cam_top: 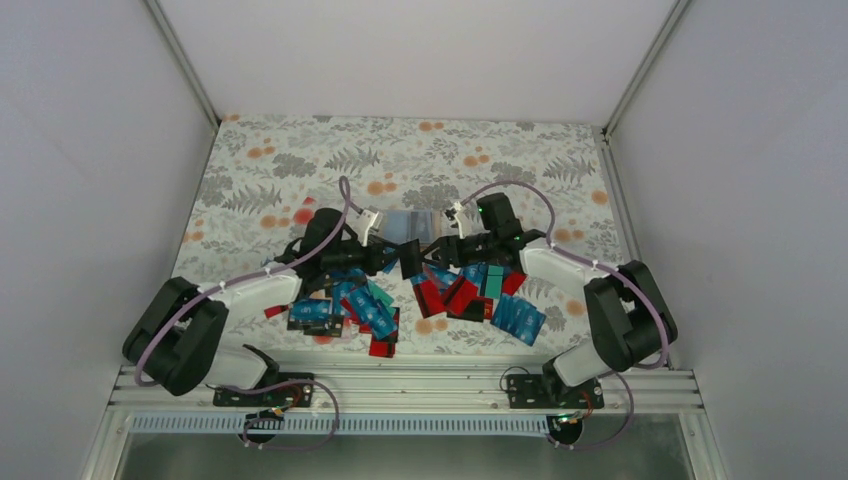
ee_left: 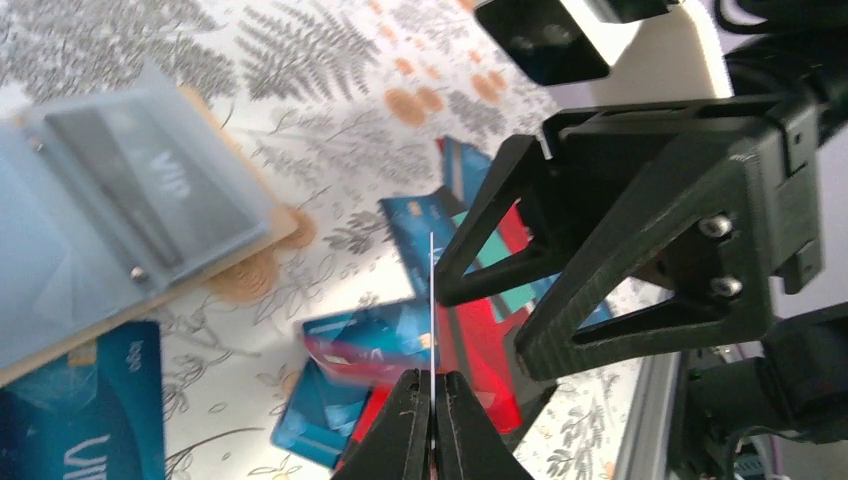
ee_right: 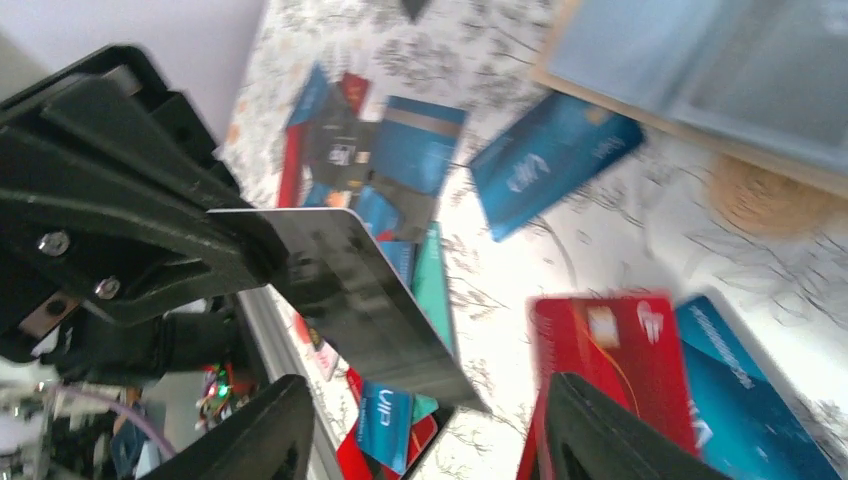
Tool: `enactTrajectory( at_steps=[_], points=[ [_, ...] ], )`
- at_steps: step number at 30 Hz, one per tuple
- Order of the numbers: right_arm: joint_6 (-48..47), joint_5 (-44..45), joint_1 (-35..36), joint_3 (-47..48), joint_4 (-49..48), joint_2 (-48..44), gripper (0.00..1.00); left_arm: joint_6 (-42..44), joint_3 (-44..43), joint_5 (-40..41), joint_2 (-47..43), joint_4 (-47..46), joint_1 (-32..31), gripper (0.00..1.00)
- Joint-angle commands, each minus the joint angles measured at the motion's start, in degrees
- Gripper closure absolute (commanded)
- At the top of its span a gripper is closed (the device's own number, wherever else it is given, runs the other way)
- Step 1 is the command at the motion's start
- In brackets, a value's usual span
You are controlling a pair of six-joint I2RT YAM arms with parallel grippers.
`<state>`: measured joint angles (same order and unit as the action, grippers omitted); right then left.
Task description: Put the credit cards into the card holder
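Note:
The left gripper point(cam_top: 393, 256) point(ee_left: 432, 378) is shut on a black credit card point(cam_top: 410, 258) point(ee_right: 370, 300), held above the table and seen edge-on as a thin line in the left wrist view. My right gripper point(cam_top: 437, 250) point(ee_right: 425, 392) stands open right beside that card, its jaws either side of the card's free corner without touching it. The card holder point(cam_top: 410, 224) point(ee_left: 130, 200) point(ee_right: 700, 70), tan with clear sleeves, lies open just beyond both grippers with a dark card in one sleeve. Many credit cards point(cam_top: 365, 308), blue, red and teal, lie scattered below.
A second heap of blue and red cards point(cam_top: 490, 292) lies under the right arm. A red card point(ee_right: 610, 360) and a blue one point(ee_right: 550, 160) lie near the right jaws. The flowered tablecloth point(cam_top: 300, 170) ends at white walls; the metal rail point(cam_top: 400, 385) runs along the near edge.

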<state>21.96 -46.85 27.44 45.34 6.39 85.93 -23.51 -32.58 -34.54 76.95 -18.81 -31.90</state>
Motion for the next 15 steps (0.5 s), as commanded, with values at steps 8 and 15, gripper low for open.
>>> enactTrajectory(
  at_steps=[8,15],
  points=[
    [0.1,10.2,-1.3,0.3,1.6,-4.0,0.2,3.8,-4.4,5.0,1.8,7.5,0.5,0.98],
    [-0.6,5.9,-1.4,0.5,-0.7,-10.0,0.18,4.1,-8.6,0.7,0.3,13.4,0.6,0.98]
  ],
)
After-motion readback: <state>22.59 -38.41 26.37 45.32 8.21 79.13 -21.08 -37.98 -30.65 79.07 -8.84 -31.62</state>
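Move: The black card is already pinched in my left hand. The card holder lies open about 12 cm ahead of this hand, 4 cm to its right and some 13 cm below. Between them on the table is a blue card, about 5 cm ahead and 1 cm left, while a red card lies 3 cm back and 7 cm right. From my right hand, the holder is about 12 cm ahead, 2 cm left and 10 cm down. I draw my already open right hand clear of the black card, spreading its fingers wider: about 2 cm forward and 2 cm right while dipping, then up some 4 cm from the low point, turning slightly clockwise. My left hand keeps its pinch on the card and eases 1 to 2 cm forward towards the holder, dipping and partly rising again, with a slight roll. ##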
